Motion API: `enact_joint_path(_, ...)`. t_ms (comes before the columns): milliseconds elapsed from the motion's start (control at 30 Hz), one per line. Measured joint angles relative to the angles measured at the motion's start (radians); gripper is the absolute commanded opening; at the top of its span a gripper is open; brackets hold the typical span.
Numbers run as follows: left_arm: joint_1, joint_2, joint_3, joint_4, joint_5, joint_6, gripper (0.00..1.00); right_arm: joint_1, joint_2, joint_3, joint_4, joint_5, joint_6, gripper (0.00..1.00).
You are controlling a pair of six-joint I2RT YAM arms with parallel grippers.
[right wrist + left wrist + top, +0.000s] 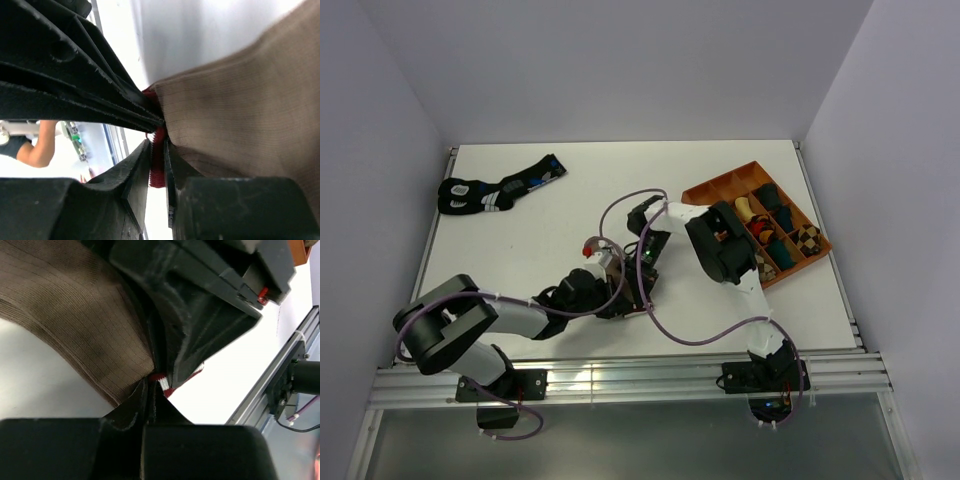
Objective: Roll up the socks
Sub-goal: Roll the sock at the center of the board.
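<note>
The tan-brown sock (65, 305) fills the upper left of the left wrist view, and its maroon-and-white striped cuff (161, 381) sits at my left gripper's (151, 385) tips, which are shut on it. In the right wrist view the same sock (240, 100) spreads to the right. Its red cuff edge (158, 170) is pinched between the narrow jaws of my right gripper (159, 145). Both grippers meet nose to nose at the table's middle, left (620, 297) and right (642, 272), and hide the sock from above.
Black socks with blue and white marks (500, 190) lie at the back left. An orange compartment tray (720, 184) with rolled bundles stands at the right, close to the right arm's elbow. A metal rail (620, 375) runs along the near edge. Walls close in three sides.
</note>
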Motion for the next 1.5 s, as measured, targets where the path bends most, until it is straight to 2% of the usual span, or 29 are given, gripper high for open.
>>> enact_joint_path(300, 0.0, 0.01, 0.015, -0.025, 0.005, -0.066, 0.0, -0.006, -0.176, -0.163, 0.254, 0.056, 0.181, 0.45)
enact_joint_path(500, 0.003, -0.004, 0.017, -0.061, 0.014, -0.113, 0.0, -0.024, -0.314, -0.224, 0.393, 0.097, 0.267, 0.47)
enact_joint_path(767, 0.063, -0.027, 0.005, -0.119, 0.114, -0.169, 0.0, -0.072, -0.446, -0.292, 0.491, 0.156, 0.307, 0.47)
enact_joint_path(1233, 0.198, 0.018, 0.043, -0.226, 0.371, -0.195, 0.0, -0.071, -0.759, -0.567, 0.657, 0.298, 0.216, 0.49)
enact_joint_path(1333, 0.21, 0.036, 0.059, -0.246, 0.406, -0.195, 0.0, -0.029, -0.826, -0.652, 0.695, 0.348, 0.172, 0.49)
enact_joint_path(1500, 0.228, 0.077, 0.077, -0.255, 0.473, -0.196, 0.0, 0.119, -0.946, -0.811, 0.814, 0.449, 0.104, 0.51)
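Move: The brown sock's maroon-and-white cuff end is between the two grippers: about 1 cm back, 2 cm right of and 1 cm below the left hand point, and right at the right hand's fingertips. From the left hand the sock's far end lies roughly 17 cm ahead and 5 cm left, 2 cm lower. The compartment box stands some 20 cm ahead and 27 cm right of the right hand, at about its height. The sock's cuff end stays pinched in the left gripper, already shut, which draws it back and left about 3 cm, sinking slightly and tipping steeper down by some 30 degrees. The right fingers open wider and let go of the cuff. That hand lifts forward and up, drifts right, then comes back level with its start, still raised and to the right, its fingers swung from pointing back to pointing mostly down. ##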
